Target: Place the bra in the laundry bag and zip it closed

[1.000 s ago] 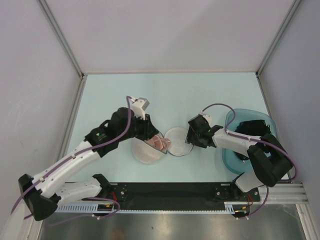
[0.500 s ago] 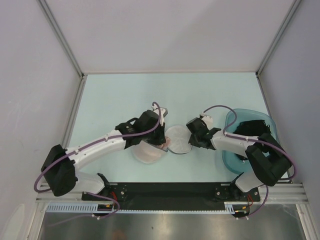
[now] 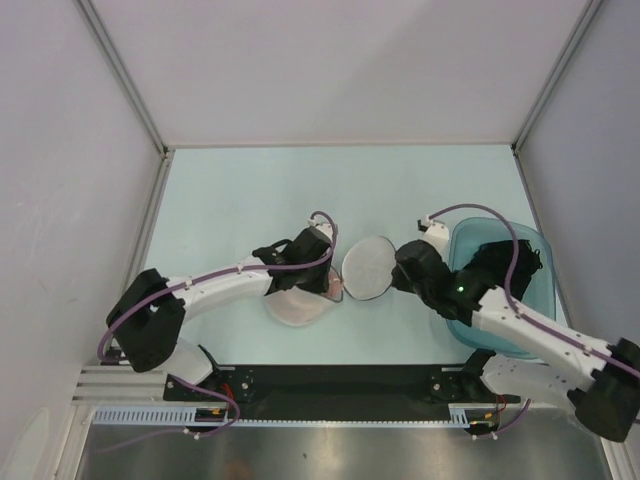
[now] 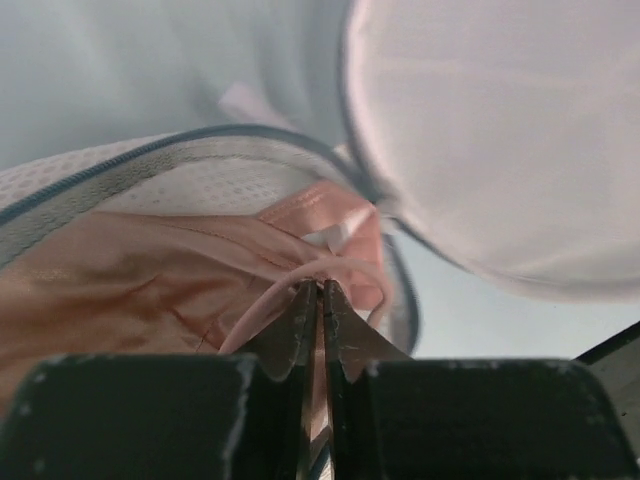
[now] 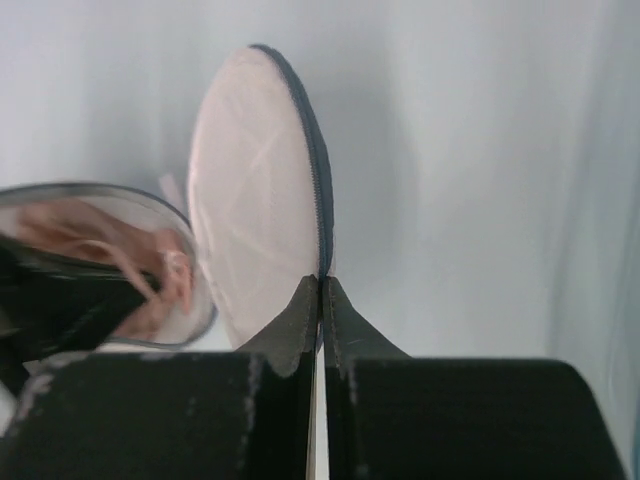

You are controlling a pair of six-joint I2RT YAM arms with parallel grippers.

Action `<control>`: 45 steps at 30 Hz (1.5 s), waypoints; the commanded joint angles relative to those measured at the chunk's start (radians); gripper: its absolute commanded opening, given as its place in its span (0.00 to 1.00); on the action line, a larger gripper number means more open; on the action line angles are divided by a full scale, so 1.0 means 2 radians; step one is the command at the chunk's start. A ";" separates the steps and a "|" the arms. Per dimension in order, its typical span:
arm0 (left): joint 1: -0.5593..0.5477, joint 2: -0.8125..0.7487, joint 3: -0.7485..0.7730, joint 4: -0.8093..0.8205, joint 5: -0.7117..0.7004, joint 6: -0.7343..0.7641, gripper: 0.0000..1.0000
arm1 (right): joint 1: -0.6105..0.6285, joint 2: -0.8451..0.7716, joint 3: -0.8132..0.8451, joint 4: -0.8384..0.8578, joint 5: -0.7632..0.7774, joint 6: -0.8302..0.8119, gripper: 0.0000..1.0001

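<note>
The laundry bag lies open near the table's front, its lower half holding the salmon-pink bra. My left gripper reaches into that half, shut on a thin pink strap of the bra at the bag's dark zip rim. The bag's other half, the white mesh lid, is tipped up on edge. My right gripper is shut on the lid's zip rim. In the right wrist view the bra shows inside the lower half, behind the lid.
A translucent teal basin with a black garment in it stands at the right, under the right arm. Grey walls enclose the table on three sides. The arm bases' black rail runs along the near edge.
My right gripper shut on the lid's rim and tipped the lid up on edge as the right arm swung round. My left gripper moved to the bag's right rim and closed on the strap.
</note>
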 commanded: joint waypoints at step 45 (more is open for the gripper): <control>-0.206 -0.155 -0.062 0.336 -0.280 0.131 0.72 | 0.098 0.048 0.325 -0.130 -0.019 0.009 0.00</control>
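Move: The laundry bag lies open. Its lid's middle is about 8 cm right and 4 cm ahead of the left hand, near its height; the bra is some 3 cm left of and below that hand, the pouch 5 cm left and 5 cm below. The right hand already grips the lid's zipped rim, with the pouch's middle roughly 19 cm to its left, 3 cm back and 11 cm below. From the right hand, the blue basket is about 22 cm right, level ahead, 8 cm lower. Up goes the right hand by about 17 cm, then to its left over the bag, still pinching the lid's zipped rim. The left lingers low at the bra strap, sinking slightly, then opens wide, lifts off some 20 cm while drawing back, and swings right, down and forward towards the near end of the raised lid, fingers tilting up about 40 degrees. ##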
